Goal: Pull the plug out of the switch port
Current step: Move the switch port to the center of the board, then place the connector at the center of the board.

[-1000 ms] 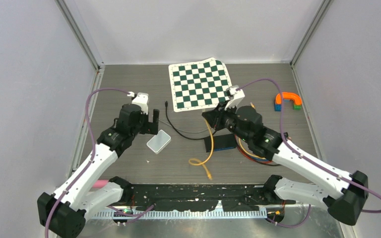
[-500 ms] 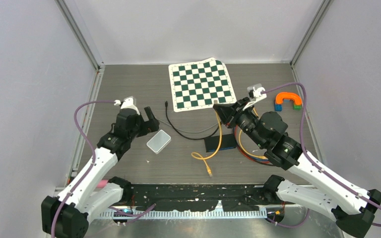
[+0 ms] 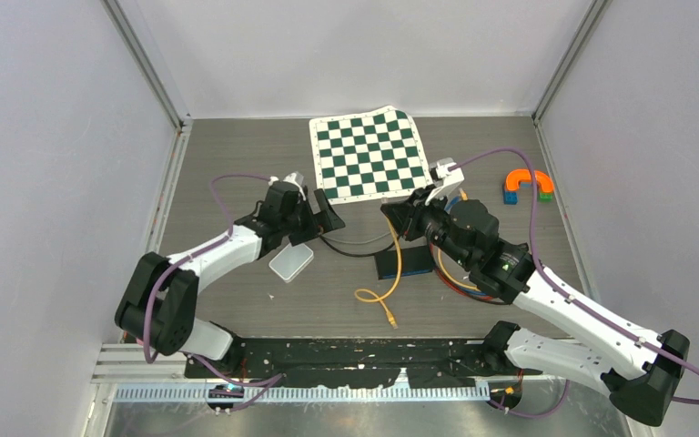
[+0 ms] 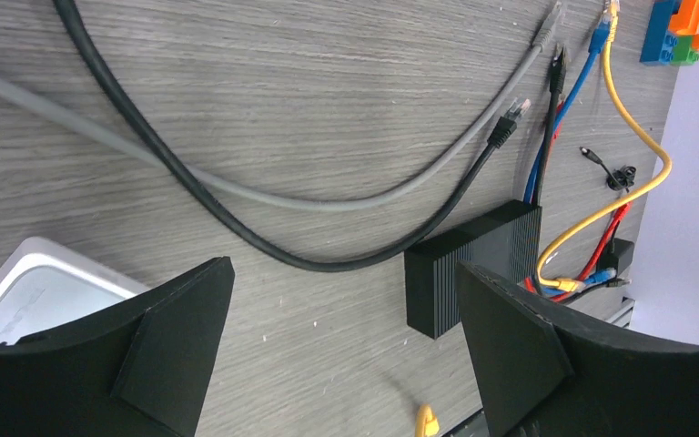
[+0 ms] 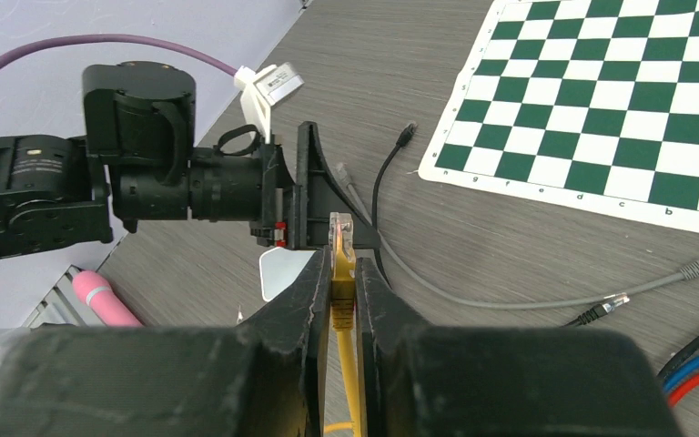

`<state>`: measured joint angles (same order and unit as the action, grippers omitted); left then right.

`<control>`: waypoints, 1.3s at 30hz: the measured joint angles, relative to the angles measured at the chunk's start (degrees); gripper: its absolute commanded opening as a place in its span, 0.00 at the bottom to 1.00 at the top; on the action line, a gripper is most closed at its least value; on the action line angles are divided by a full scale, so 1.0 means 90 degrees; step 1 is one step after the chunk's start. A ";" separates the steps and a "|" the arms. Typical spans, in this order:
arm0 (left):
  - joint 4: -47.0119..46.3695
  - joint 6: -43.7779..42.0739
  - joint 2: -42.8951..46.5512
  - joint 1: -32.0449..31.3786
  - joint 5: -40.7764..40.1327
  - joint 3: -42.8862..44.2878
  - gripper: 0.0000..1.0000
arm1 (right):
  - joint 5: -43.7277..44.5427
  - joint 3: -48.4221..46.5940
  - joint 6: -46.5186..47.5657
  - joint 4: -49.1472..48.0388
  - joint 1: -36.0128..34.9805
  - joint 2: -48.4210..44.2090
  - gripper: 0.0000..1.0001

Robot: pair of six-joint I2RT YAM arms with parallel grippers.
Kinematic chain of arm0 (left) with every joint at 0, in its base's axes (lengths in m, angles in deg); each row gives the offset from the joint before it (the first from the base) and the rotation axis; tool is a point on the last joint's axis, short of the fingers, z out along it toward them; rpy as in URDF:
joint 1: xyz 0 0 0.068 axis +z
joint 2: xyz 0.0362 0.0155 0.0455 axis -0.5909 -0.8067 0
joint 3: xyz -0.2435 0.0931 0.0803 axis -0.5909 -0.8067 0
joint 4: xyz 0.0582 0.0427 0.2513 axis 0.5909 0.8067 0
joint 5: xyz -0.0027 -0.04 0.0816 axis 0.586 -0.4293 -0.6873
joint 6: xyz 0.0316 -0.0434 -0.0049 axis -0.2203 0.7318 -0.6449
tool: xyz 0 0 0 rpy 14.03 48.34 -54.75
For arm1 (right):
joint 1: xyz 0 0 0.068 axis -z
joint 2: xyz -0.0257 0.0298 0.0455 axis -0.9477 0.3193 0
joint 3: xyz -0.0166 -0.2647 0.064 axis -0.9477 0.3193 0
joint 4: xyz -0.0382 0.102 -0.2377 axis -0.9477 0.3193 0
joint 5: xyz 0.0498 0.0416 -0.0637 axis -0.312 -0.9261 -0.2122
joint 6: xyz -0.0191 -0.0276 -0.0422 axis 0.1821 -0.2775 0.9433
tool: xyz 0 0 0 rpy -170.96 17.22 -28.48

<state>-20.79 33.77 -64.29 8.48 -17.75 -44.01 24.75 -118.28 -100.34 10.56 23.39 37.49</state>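
The switch (image 3: 405, 262) is a flat black box lying mid-table; the left wrist view shows its ribbed end (image 4: 473, 264). My right gripper (image 3: 399, 218) hovers well above and behind it, shut on a yellow plug (image 5: 341, 238) whose clear tip sticks out past the fingertips. This plug is clear of the switch. Its yellow cable (image 3: 398, 264) hangs down across the switch to a loop on the table, and its far end (image 3: 390, 320) lies loose. My left gripper (image 3: 323, 214) is open and empty to the left of the switch, its jaws wide apart (image 4: 341, 355) over the black and grey cables.
Black cable (image 3: 337, 246) and grey cable (image 4: 264, 196) lie between the arms. A white box (image 3: 291, 261) sits under my left wrist. Red, blue and yellow cables (image 4: 582, 273) bunch at the switch's right side. A chessboard mat (image 3: 369, 155) and toy blocks (image 3: 528, 185) lie behind.
My left arm has swung right toward the middle, its open gripper now near the switch. The right gripper, still holding the yellow plug, moved right and then back left above the switch.
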 measured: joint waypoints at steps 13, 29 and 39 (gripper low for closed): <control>-0.0311 0.0357 -0.0556 -0.0097 -0.0168 -0.0491 0.98 | -0.0080 -0.0367 0.0066 0.0384 0.0015 0.0508 0.05; 0.1413 -0.0682 0.1569 -0.0102 -0.1554 -0.1195 1.00 | -0.1338 -0.2176 0.0143 0.0792 0.0403 0.3577 0.05; 0.1722 -0.1093 0.3181 -0.0102 -0.1909 -0.1192 1.00 | -0.2378 -0.4733 -0.0075 0.1117 0.0736 0.6827 0.23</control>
<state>-5.29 23.93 -35.66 7.56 -34.93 -54.74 3.35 -160.87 -101.01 20.62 30.02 98.93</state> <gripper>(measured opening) 0.994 0.170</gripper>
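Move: The white switch port lies some 8 cm to the left of my open left hand, about 7 cm back and 7 cm lower. The black cable's bend is about 5 cm back and 5 cm to that hand's right; the black box is some 16 cm right and 7 cm back. My right hand holds the yellow plug high; the chessboard's near left corner is about 20 cm ahead, 15 cm left and 28 cm below, with the black plug 4 cm farther out and 4 cm farther left. I dip my open left hand about 5 cm, then sweep it left and back towards the white switch port, some 9 cm left in all, nudging it along with the left finger before lifting again, fingers still wide. Meanwhile I keep the yellow plug pinched in my right hand and swing it left, forward and down, about 15 cm each way, towards the chessboard's near left corner, tipping the fingers down. ##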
